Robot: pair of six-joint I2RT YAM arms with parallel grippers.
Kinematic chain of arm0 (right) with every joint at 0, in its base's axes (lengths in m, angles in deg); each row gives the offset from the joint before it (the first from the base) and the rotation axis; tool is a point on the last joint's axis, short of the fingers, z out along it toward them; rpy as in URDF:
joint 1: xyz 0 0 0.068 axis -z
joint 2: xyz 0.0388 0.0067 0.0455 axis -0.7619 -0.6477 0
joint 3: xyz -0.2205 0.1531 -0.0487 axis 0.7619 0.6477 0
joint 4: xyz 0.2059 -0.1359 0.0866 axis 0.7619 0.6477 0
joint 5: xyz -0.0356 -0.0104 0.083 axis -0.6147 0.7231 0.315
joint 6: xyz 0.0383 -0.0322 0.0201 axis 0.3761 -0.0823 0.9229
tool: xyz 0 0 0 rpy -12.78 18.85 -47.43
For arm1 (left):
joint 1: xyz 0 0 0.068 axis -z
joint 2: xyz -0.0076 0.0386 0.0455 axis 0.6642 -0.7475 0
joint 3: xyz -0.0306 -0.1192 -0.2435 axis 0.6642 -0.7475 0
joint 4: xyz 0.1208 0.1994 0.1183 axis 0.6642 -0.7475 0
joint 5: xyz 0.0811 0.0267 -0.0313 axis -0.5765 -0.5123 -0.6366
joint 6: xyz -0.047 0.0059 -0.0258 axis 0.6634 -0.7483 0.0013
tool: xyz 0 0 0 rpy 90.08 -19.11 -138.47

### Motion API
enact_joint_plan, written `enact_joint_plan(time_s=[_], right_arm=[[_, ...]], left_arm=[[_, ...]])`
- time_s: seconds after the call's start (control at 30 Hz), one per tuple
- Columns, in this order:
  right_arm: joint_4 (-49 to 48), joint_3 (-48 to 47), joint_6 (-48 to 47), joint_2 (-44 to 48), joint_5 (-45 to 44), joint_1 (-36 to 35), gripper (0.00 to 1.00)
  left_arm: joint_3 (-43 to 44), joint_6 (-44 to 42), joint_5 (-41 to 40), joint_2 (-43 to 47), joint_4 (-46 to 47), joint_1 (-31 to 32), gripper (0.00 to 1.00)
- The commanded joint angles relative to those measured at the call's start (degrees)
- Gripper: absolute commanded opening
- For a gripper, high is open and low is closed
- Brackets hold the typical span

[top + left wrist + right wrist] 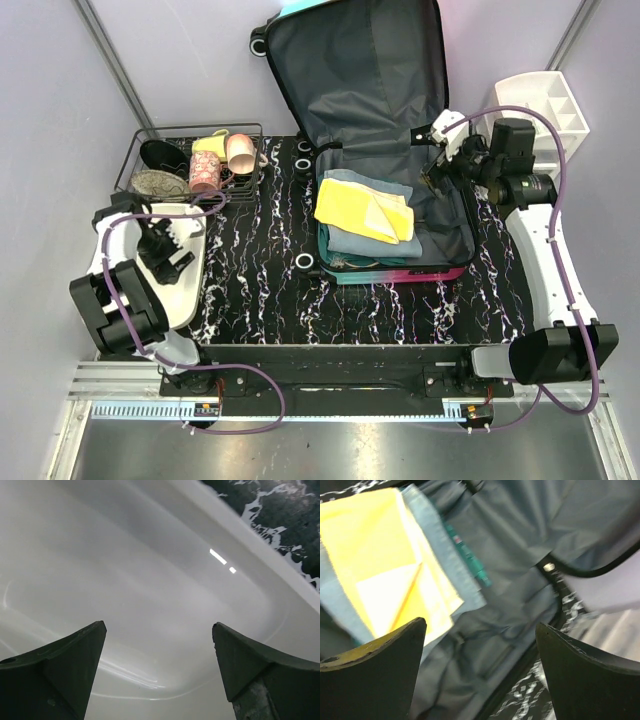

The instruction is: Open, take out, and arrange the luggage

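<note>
The luggage (pixel 350 80) lies open, its lid leaning on the back wall and its teal-pink base on the mat. In the base a folded yellow cloth (pixel 365 208) rests on folded blue-grey cloths (pixel 355 242). My right gripper (pixel 433 178) is open and empty, hovering over the right rim of the base. Its wrist view shows the gripper (pixel 481 627) above the dark grey lining (pixel 520 530), with the yellow cloth (pixel 375 555) to the left. My left gripper (pixel 168 255) is open and empty over the white tub (pixel 190 290). In its wrist view the gripper (pixel 159 630) is just above the tub floor (pixel 150 570).
A black wire basket (pixel 135 150) at the back left holds cups (pixel 225 152) and a bowl (pixel 158 182). A white drawer organizer (pixel 545 105) stands at the back right, just behind my right arm. The black marbled mat (pixel 260 260) covers the table.
</note>
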Motion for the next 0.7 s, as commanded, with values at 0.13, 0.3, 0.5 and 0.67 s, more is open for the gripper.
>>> enact_joint_plan(time_s=[0.13,0.3,0.5,0.67], right_arm=[[11.9,4.8,6.7,5.3,2.9,0.2,1.00],[12.9,6.1,7.7,6.5,2.3,0.3,1.00],[13.1,7.0,10.5,6.2,2.1,0.3,1.00],[14.0,7.7,13.7,5.0,2.8,0.2,1.00]], left_arm=[[-2.2,6.3,11.1,-3.5,0.7,10.9,0.92],[-0.9,12.6,15.4,-5.2,4.1,19.3,0.92],[3.7,17.8,18.3,-9.2,7.9,29.8,0.93],[10.3,20.3,19.6,-12.5,8.2,34.1,0.93]])
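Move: The left hand hangs open inside the white tray, whose middle lies about 10 cm to its left, level fore and aft and 3 cm below. The suitcase's near-left wheel is some 34 cm right and 2 ahead, the dish rack 27 cm ahead and 4 right. For the right hand, the yellow towel lies roughly 12 cm left, 7 back and 18 below; the jeans under it are 11 left, 8 back and 21 below. Rightward in one long sweep of about 21 cm, the left hand first sinks 3 cm into the white tray, then bears against the inside of its right wall with open fingers and drags it towards the suitcase, edging forward late as the fingertips lean right. The right hand, open and empty, draws back and down about 6 cm each over the suitcase towards the yellow towel, tipping further down by some 20 degrees. ##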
